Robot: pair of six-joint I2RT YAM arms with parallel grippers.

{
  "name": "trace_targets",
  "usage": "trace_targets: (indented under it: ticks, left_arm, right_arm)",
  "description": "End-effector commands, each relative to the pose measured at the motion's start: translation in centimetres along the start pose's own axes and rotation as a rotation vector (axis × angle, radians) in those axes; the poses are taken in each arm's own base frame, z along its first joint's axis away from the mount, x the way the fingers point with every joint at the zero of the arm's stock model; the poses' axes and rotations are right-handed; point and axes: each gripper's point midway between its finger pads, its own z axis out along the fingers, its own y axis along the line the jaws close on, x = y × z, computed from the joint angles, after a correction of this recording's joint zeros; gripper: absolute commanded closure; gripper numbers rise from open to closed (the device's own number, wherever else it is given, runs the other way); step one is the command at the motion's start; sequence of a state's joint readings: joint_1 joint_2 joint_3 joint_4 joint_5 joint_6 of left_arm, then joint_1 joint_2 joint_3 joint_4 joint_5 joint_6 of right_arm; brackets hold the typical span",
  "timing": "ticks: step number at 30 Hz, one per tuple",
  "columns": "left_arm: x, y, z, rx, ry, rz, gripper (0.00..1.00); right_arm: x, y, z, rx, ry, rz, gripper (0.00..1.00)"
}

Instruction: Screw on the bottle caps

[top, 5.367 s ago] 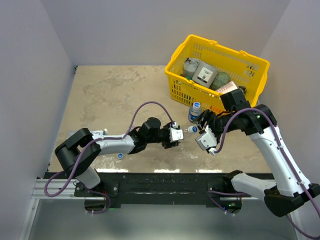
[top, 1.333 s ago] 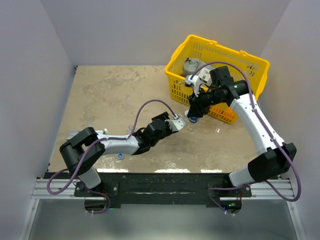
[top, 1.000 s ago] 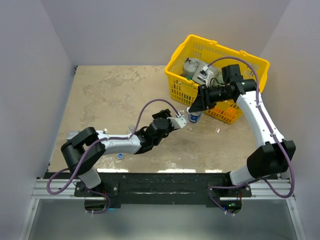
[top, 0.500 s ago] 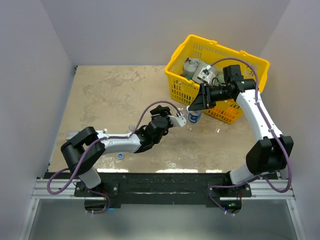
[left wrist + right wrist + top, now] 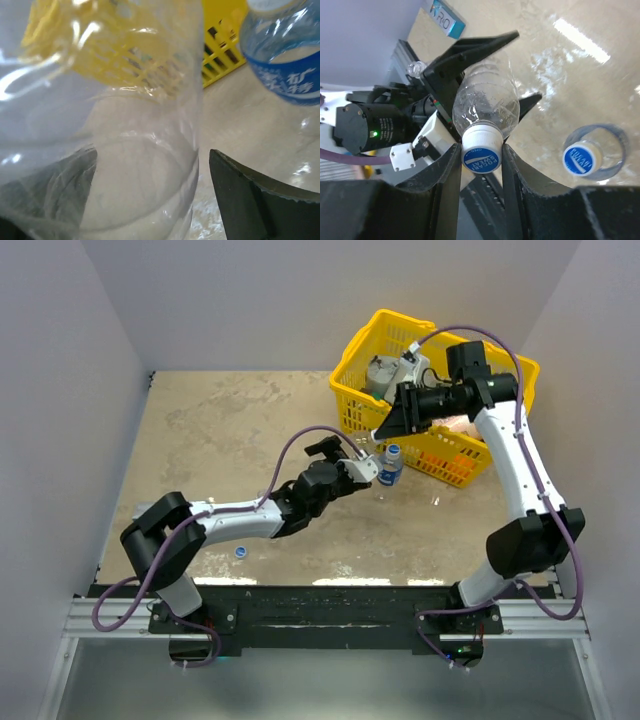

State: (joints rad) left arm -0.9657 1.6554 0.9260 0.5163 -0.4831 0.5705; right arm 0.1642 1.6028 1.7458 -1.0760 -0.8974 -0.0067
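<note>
In the right wrist view my right gripper (image 5: 481, 150) is shut on the blue-topped white bottle cap (image 5: 481, 159) that sits on the neck of a clear unlabelled bottle (image 5: 487, 105). The left gripper's black fingers (image 5: 470, 50) stand open on either side of that bottle's body. From the left wrist the same bottle (image 5: 125, 165) fills the space in my left gripper (image 5: 150, 170), with a gap to the right finger (image 5: 250, 200). A blue-labelled bottle (image 5: 390, 466) with its cap (image 5: 580, 159) on stands beside them. From above, the right gripper (image 5: 383, 432) hangs higher than the left gripper (image 5: 358, 462) and to its right.
A yellow basket (image 5: 440, 335) with grey cans (image 5: 380, 375) stands just behind the bottles. A small blue-and-white bottle cap (image 5: 240, 551) lies loose near the table's front edge. The open mouth of another clear bottle (image 5: 415, 67) shows beyond the left arm.
My left gripper has opened and let go of the clear bottle's body. The right gripper has closed on the cap and has shifted back and slightly up.
</note>
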Motion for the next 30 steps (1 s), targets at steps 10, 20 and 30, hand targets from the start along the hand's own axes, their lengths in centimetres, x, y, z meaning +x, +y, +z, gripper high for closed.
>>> trace_targets:
  ticks: [10,20,30]
  left_arm:
    - [-11.0,0.5,-5.9,0.366,-0.176,-0.362,0.01]
    - [-17.6,18.8,-11.4,0.068,-0.381,-0.403,0.00]
    - [-15.6,29.6,-12.7,-0.300,-0.364,-0.303,0.01]
  right_arm:
    - [-8.8,-0.7,-2.4,0.231,-0.131,-0.409,1.00]
    - [-6.8,2.0,2.8,0.269,-0.018,-0.765,1.00]
    - [-6.5,0.3,5.7,0.353,0.009,-0.836,1.00]
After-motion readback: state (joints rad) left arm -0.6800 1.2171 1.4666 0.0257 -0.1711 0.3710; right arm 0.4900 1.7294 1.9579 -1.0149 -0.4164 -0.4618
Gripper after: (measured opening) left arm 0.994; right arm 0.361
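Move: The right hand grips the cap of a raised capped bottle. The bare table spot it heads over lies about 4 cm ahead, 6 cm left and 29 cm below; the labelled bottle's middle is some 5 cm ahead, 4 cm right and 19 cm below, and the yellow basket's about 22 cm ahead and 14 cm right. From the left hand, already open around that bottle, the open bottle lies roughly 12 cm back and 20 cm left, the loose cap 16 cm back and 26 cm left. Keeping its pinch on the cap, the right hand takes the bottle out of the open left gripper, forward about 6 cm and up 5 cm, then swings left and sinks about 6 cm towards the bare spot left of the labelled bottle, easing slightly back on the way while the wrist rolls some 45 degrees. The left hand, fingers staying wide open, first backs off 7 cm and slightly right, then climbs to 33 cm above its start, swinging left and forward again as it leaves the bottle. ##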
